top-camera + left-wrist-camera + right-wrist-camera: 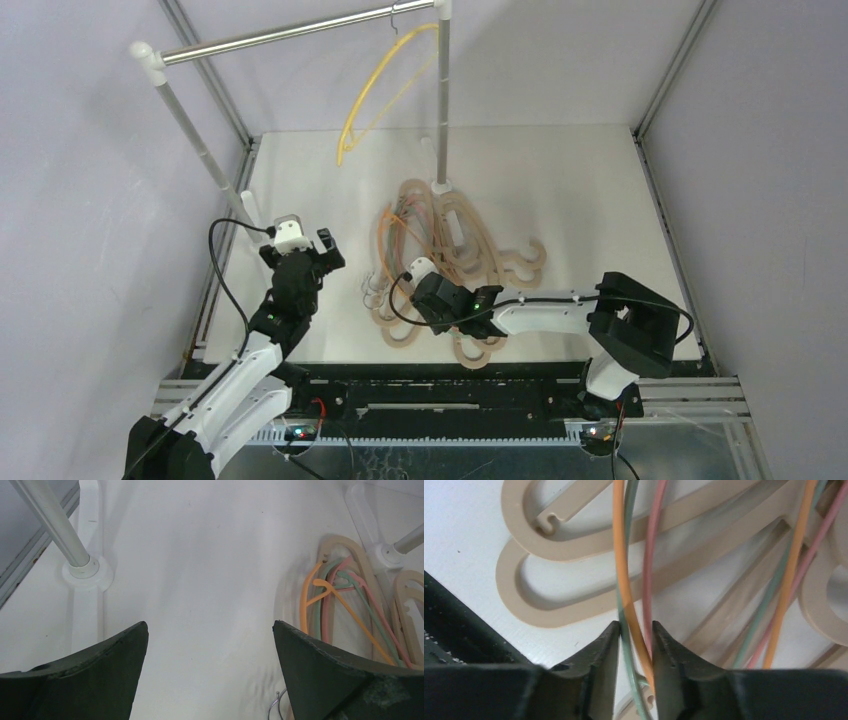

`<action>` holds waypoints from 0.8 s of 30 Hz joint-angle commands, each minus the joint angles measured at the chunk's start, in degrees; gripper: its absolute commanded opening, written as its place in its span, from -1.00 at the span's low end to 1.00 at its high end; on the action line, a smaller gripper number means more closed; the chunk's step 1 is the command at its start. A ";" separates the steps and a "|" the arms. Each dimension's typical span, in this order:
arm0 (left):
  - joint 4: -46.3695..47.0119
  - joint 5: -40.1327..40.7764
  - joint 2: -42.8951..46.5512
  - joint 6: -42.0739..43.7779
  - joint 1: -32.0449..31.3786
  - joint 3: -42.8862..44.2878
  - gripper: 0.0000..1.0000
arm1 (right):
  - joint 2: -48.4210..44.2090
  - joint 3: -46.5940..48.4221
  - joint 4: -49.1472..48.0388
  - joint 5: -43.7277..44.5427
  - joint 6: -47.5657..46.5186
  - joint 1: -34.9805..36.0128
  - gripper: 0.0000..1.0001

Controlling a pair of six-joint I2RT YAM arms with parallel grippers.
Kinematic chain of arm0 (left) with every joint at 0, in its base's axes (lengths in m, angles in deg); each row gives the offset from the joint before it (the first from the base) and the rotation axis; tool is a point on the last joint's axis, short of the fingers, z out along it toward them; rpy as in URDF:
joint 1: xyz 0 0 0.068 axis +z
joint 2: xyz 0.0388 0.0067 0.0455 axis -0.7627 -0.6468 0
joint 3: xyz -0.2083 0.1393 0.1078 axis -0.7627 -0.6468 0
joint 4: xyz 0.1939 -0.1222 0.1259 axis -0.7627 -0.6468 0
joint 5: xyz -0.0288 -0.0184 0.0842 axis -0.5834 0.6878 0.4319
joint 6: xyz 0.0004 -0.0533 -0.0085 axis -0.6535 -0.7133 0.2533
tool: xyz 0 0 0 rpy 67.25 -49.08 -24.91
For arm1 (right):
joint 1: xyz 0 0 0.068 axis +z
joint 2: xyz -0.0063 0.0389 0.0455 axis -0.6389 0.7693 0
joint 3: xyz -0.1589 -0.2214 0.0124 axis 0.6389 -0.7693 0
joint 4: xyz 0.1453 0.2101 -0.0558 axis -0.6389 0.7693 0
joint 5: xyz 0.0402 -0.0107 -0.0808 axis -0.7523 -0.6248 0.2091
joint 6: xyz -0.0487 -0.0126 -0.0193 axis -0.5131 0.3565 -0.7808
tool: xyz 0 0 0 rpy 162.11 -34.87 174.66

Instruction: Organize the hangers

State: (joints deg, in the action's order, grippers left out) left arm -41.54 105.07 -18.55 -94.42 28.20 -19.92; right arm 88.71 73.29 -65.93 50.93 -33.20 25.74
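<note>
A pile of tan hangers (470, 245) lies mid-table with thin orange, green and pink hangers across it. A yellow hanger (385, 85) hangs on the silver rail (290, 35). My right gripper (405, 300) is low at the pile's near left edge. In the right wrist view the right gripper (635, 626) is closing on the orange hanger (620, 555) and the green hanger (630, 510), with the pink hanger (651, 555) at the right jaw, over a tan hanger (574, 550). My left gripper (310, 250) is open and empty left of the pile, also in its wrist view (210, 625).
The rail's white posts stand on the table: the left post base (87, 572) is ahead-left of my left gripper, and the right post (441, 120) stands behind the pile. Wire hooks (275, 707) lie by my left gripper's right finger. The table's black front edge (469, 630) is close to my right gripper.
</note>
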 commanded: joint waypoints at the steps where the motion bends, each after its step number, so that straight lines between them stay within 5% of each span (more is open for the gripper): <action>1: 1.43 0.96 0.70 -0.08 -0.23 -0.82 0.99 | 0.33 0.14 -3.22 -1.01 0.76 -0.84 -0.48; 5: 1.05 1.21 1.09 -0.12 -0.23 -0.79 0.99 | -1.13 0.15 -3.09 -1.03 1.07 -1.03 -1.00; 24: 0.16 2.02 3.35 -0.40 -0.29 -1.11 0.99 | -22.20 2.16 -2.48 -14.48 9.56 -8.33 -1.00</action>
State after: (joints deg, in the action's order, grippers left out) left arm -42.26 105.74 -16.24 -94.42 28.20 -19.92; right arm 70.83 73.29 -64.00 39.96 -28.22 19.29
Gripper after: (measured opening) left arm 0.994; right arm 0.018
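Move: The orange hanger's curved bar already lies between the right hand's open fingertips, about a centimetre below. The green and pink hangers' bars run alongside, some 2 cm below the hand and no more than about 1 cm off sideways. The bunch of metal hooks is about 5 cm ahead, 7 cm to the left and 2 cm below. From the left hand, the orange bar is about 11 cm back, 18 cm to the right and 12 cm below. Closing its fingers from partly open, the right hand pinches the orange hanger's curved bar, creeping barely a centimetre to the left as they shut. It then rises about 10 cm almost straight up away from the pile, keeping its grip, while the wrist rolls some 20 degrees with its left side rising. ##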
